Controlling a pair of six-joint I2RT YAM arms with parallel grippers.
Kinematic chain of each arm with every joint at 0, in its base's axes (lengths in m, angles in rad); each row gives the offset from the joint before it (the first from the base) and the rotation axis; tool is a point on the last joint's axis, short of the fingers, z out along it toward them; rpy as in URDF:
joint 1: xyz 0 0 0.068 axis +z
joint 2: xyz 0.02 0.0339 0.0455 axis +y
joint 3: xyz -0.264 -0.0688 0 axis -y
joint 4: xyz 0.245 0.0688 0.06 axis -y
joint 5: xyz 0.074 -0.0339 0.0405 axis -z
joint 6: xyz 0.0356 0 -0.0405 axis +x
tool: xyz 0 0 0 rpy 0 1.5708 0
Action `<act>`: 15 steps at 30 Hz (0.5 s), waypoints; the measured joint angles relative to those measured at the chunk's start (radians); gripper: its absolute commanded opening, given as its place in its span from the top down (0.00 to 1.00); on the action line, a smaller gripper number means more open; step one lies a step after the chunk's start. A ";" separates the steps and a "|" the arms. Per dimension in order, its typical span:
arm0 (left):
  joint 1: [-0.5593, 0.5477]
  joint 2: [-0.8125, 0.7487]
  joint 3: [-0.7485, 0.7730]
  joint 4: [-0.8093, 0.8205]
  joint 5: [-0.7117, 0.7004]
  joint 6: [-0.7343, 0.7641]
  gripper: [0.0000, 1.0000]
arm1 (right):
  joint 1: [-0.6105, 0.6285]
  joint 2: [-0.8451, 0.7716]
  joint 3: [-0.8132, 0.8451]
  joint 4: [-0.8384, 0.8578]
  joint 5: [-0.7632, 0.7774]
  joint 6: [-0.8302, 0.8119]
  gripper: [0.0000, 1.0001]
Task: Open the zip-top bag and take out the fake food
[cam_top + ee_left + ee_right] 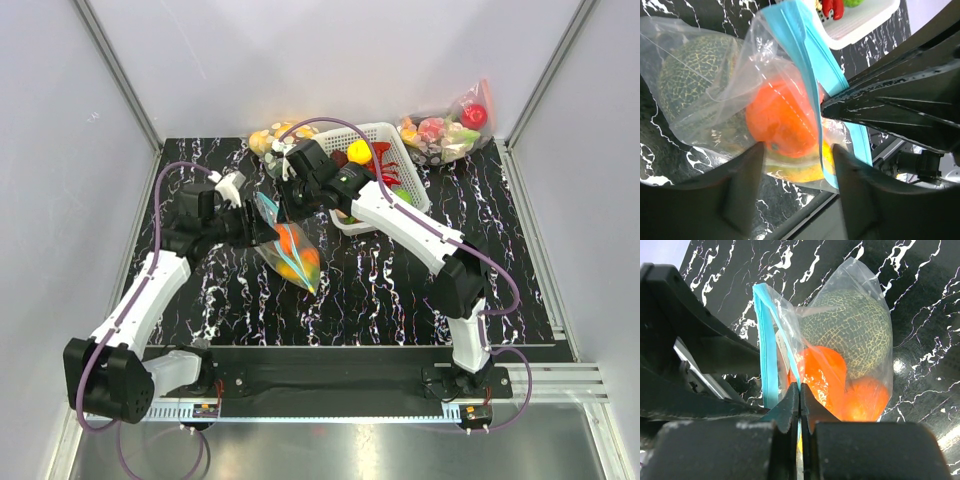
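The zip-top bag point(292, 252) hangs above the dark table, its teal zip strip point(267, 211) turned up. My right gripper point(800, 387) is shut on one side of the mouth, with a thin teal edge pinched between its jaws. In the left wrist view my left gripper point(797, 150) is open. Its two fingers straddle the other teal lip point(810, 55). The fake food is inside the bag: a dark green netted ball point(850, 330), two orange fruits point(825, 370) and a yellow piece point(805, 172).
A white basket point(412, 160) with red, yellow and green items stands behind the right arm. A bag with a red apple point(450, 125) lies at the back right. Another bag of yellow items point(268, 135) lies at the back centre.
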 measured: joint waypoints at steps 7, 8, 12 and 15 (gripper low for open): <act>-0.016 0.013 0.001 -0.009 -0.019 0.007 0.86 | 0.000 0.000 0.000 0.000 0.015 0.000 1.00; -0.016 0.013 0.001 -0.013 -0.020 0.012 0.98 | 0.000 0.000 0.000 0.000 0.016 0.000 1.00; -0.016 0.013 0.018 -0.047 -0.031 0.028 1.00 | 0.000 0.000 0.000 0.000 0.025 0.000 1.00; -0.016 0.013 0.052 -0.096 -0.054 0.050 1.00 | 0.000 0.000 0.000 0.000 0.039 0.000 1.00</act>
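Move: The bag's free blue zip lip already runs between the left hand's open fingers, only about 1 cm back and 1 cm right of their midpoint. The right fingertips, holding the opposite lip, are some 3 cm ahead and 3 cm right of the left hand. Inside the bag, the orange food lies about 3 cm right, level and 6 cm below, the melon roughly 8 cm ahead, 1 cm right. From the right hand, the free lip is about 4 cm back, 2 cm left. The left fingers close from just over half open to shut and pinch the free zip lip. The hand practically stays where it is, sinking about half a centimetre as the fingers shut and coming back up at the end. The right hand keeps its pinch on the opposite lip, almost still. ##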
